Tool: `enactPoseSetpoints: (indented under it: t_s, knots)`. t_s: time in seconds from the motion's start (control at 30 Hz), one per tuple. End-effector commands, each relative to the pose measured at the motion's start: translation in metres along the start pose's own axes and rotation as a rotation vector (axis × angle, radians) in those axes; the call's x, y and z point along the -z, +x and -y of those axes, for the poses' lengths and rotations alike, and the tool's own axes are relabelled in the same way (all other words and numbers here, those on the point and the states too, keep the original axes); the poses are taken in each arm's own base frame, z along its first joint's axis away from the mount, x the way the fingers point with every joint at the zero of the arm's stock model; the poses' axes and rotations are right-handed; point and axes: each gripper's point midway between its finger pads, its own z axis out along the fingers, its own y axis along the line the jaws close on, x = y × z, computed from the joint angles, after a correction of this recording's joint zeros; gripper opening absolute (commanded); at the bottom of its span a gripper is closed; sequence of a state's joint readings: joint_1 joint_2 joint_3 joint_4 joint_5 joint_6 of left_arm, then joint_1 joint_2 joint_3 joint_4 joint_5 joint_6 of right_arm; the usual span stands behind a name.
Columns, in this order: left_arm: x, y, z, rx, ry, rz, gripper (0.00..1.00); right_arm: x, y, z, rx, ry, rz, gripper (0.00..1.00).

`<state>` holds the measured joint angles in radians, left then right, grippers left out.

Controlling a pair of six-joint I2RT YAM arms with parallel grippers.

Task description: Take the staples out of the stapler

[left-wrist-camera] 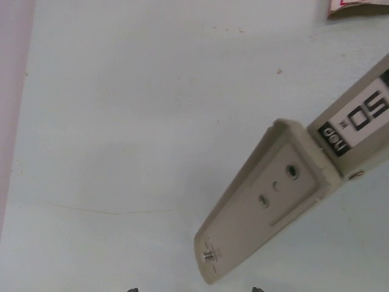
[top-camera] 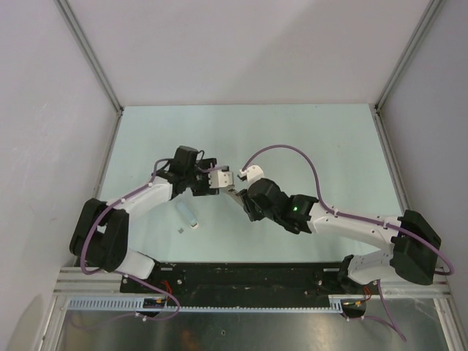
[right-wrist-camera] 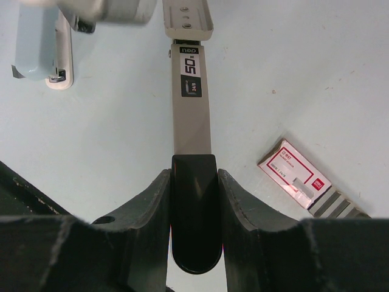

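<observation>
The stapler (right-wrist-camera: 191,103) is a long beige-white bar with a black end and a "50" label, opened out flat. My right gripper (right-wrist-camera: 193,176) is shut on its black end and holds it above the table (top-camera: 329,146). In the top view the stapler (top-camera: 231,191) spans between both grippers. My left gripper (left-wrist-camera: 192,290) is open, its fingertips (left-wrist-camera: 130,290) just at the frame edge, with the stapler's base and anvil (left-wrist-camera: 208,255) ahead of it. In the top view the left gripper (top-camera: 221,178) is at the stapler's far end. I see no loose staples clearly.
A small pale blue-and-white object (top-camera: 189,214) with a dark metal bit lies left of the grippers; it also shows in the right wrist view (right-wrist-camera: 36,52). A tiny grey bit (top-camera: 180,231) lies near it. The red-and-white box (right-wrist-camera: 295,173) lies to the right.
</observation>
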<state>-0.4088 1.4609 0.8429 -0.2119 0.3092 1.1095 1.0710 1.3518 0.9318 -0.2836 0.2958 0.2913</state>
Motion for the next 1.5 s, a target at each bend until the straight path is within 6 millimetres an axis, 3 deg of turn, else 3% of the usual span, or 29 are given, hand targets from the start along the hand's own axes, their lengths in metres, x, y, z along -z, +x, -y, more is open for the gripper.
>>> enactPoseSetpoints:
  t_s: [0.0,0.17,0.37,0.8,1.47]
  knots:
    - [-0.010,-0.012,0.012,-0.074,0.026,0.041,0.75,0.011,-0.036,-0.007,-0.034,-0.034,0.091,0.00]
    - [-0.017,-0.011,0.021,-0.084,0.056,0.031,0.74,0.012,-0.038,-0.006,-0.044,-0.039,0.094,0.00]
    - [-0.023,-0.014,0.010,-0.069,0.045,0.022,0.67,0.012,-0.038,-0.007,-0.051,-0.046,0.091,0.00]
    - [-0.020,-0.010,0.015,-0.125,0.047,0.010,0.60,0.010,-0.036,-0.009,-0.049,-0.054,0.083,0.00]
    - [-0.010,-0.022,0.000,-0.101,-0.008,0.034,0.17,0.007,-0.035,-0.011,-0.074,-0.064,0.082,0.00]
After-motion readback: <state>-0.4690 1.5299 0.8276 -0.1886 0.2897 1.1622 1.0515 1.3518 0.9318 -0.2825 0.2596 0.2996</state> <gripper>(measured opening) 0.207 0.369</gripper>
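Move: The upturned base plate of the opened stapler is just beside the left hand, its middle about 5 cm right, 4 cm back and 3 cm below, its free end almost at the fingertips. On the table, roughly 9 cm lower, the blue stapler lies some 9 cm back and 7 cm left; the red-and-white staple box is about 20 cm right and 8 cm back. From the right hand, which holds the stapler's black end, the plate is some 10 cm ahead, 8 cm left and 4 cm lower. Around the free end of the stapler's base plate the left fingers close from wide to about a fifth open; whether they touch it yet can't be seen. Before that the left hand sinks about 3 cm, easing a little right and back towards the plate with hardly any wrist turn, then stays there. The right hand keeps its grip on the black end and holds the stapler still. ##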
